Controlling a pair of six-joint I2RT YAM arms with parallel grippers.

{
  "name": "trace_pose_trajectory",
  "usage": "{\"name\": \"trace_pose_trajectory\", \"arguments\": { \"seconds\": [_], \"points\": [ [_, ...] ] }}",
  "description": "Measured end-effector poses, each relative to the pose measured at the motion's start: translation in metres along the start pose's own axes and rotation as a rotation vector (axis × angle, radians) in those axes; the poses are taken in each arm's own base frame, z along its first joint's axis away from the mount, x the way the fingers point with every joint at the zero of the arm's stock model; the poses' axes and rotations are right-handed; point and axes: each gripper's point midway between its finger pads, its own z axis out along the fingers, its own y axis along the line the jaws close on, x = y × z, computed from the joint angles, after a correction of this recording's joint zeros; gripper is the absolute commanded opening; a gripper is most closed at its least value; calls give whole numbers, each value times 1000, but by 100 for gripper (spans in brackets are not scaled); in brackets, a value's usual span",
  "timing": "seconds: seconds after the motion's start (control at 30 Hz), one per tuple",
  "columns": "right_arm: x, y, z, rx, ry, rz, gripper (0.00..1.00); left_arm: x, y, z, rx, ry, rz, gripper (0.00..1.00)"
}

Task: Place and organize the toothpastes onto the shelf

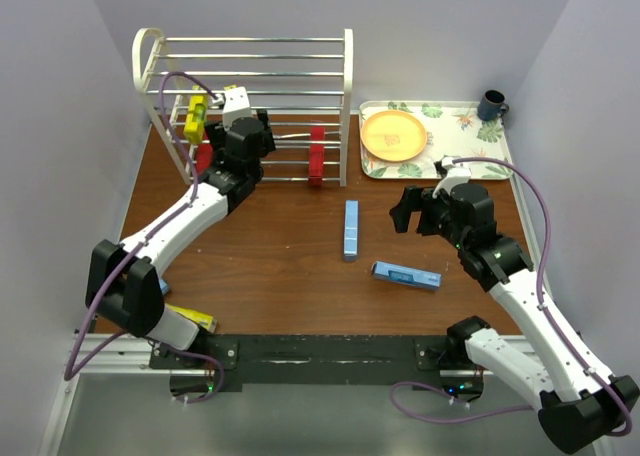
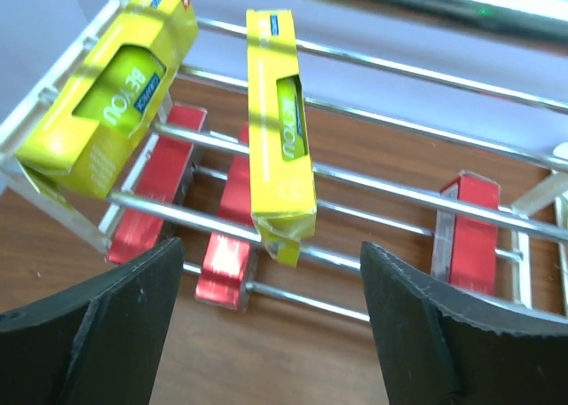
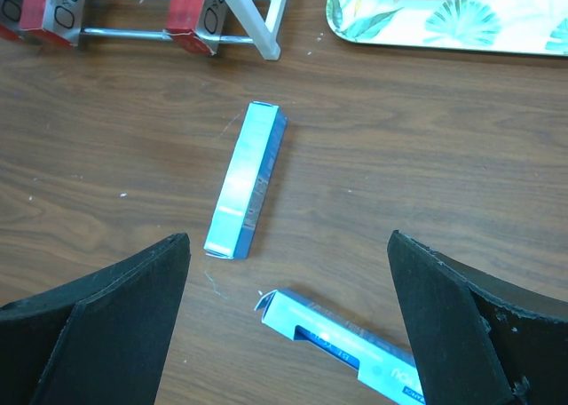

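The white wire shelf point(image 1: 250, 56) stands at the back left. Two yellow toothpastes point(image 2: 106, 94) point(image 2: 280, 130) lie across its middle bars, and one shows in the top view point(image 1: 194, 119). Three red toothpastes point(image 2: 155, 196) point(image 2: 229, 236) point(image 2: 466, 232) lie on the bottom tier. My left gripper point(image 1: 222, 116) point(image 2: 271, 250) is open and empty just in front of the second yellow carton's near end. Two light blue toothpastes point(image 1: 351, 229) point(image 1: 406, 275) lie on the table. My right gripper point(image 1: 405, 208) point(image 3: 288, 238) is open and empty above them point(image 3: 244, 178) point(image 3: 346, 343).
A floral tray point(image 1: 440, 166) with an orange plate point(image 1: 393, 136) sits at the back right, and a dark mug point(image 1: 491, 105) stands on its far corner. Another yellow carton point(image 1: 190, 318) lies near the left arm's base, partly hidden.
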Motion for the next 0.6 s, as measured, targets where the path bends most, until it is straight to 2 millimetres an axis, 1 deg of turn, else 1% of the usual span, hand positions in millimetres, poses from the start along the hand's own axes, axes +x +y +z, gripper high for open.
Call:
{"name": "trace_pose_trajectory", "arguments": {
  "seconds": [0.13, 0.23, 0.27, 0.33, 0.37, 0.43, 0.47, 0.6],
  "points": [
    [0, -4, 0, 18, -2, -10, 98, -1, -5, 14, -15, -35, 20, 84],
    [0, -5, 0, 26, -3, -16, 98, 5, -6, 26, -26, -34, 27, 82],
    [0, -6, 0, 28, -3, -18, 98, 7, -4, 30, -31, -32, 30, 79],
    [0, -7, 0, 32, -4, -23, 98, 11, -2, 36, -34, -25, 38, 77],
    [0, -8, 0, 37, -5, -25, 98, 13, -1, 39, -32, -22, 42, 75],
    [-1, -9, 0, 44, -7, -26, 98, 14, -1, 42, -22, -19, 47, 73],
    [-1, -9, 0, 45, -7, -27, 98, 14, -2, 43, -14, -18, 49, 67],
    [-1, -9, 0, 45, -6, -31, 98, 9, -5, 46, 24, -31, 53, 55]
  ]
}}
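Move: The left hand, fingers parted at the shelf's front, faces the second yellow toothpaste on the upper tier: its middle is about 10 cm ahead, 2 cm left and 5 cm below. The first yellow one lies level with it, some 7 cm farther left. On the lower tier a middle red box sits 9 cm ahead, 1 cm left and 18 cm down, a right red box roughly 17 cm to the hand's right at that same depth and height. From the right hand the second yellow toothpaste is about 26 cm ahead, 40 cm left, 2 cm below. Heading for the near end of the second yellow toothpaste, the left hand reaches about 4 cm forward beneath the shelf's upper rail while sinking some 2 cm, barely turning. Its fingers narrow from nearly wide open to about two-thirds, one coming to each side of the box end; contact can't be made out. ##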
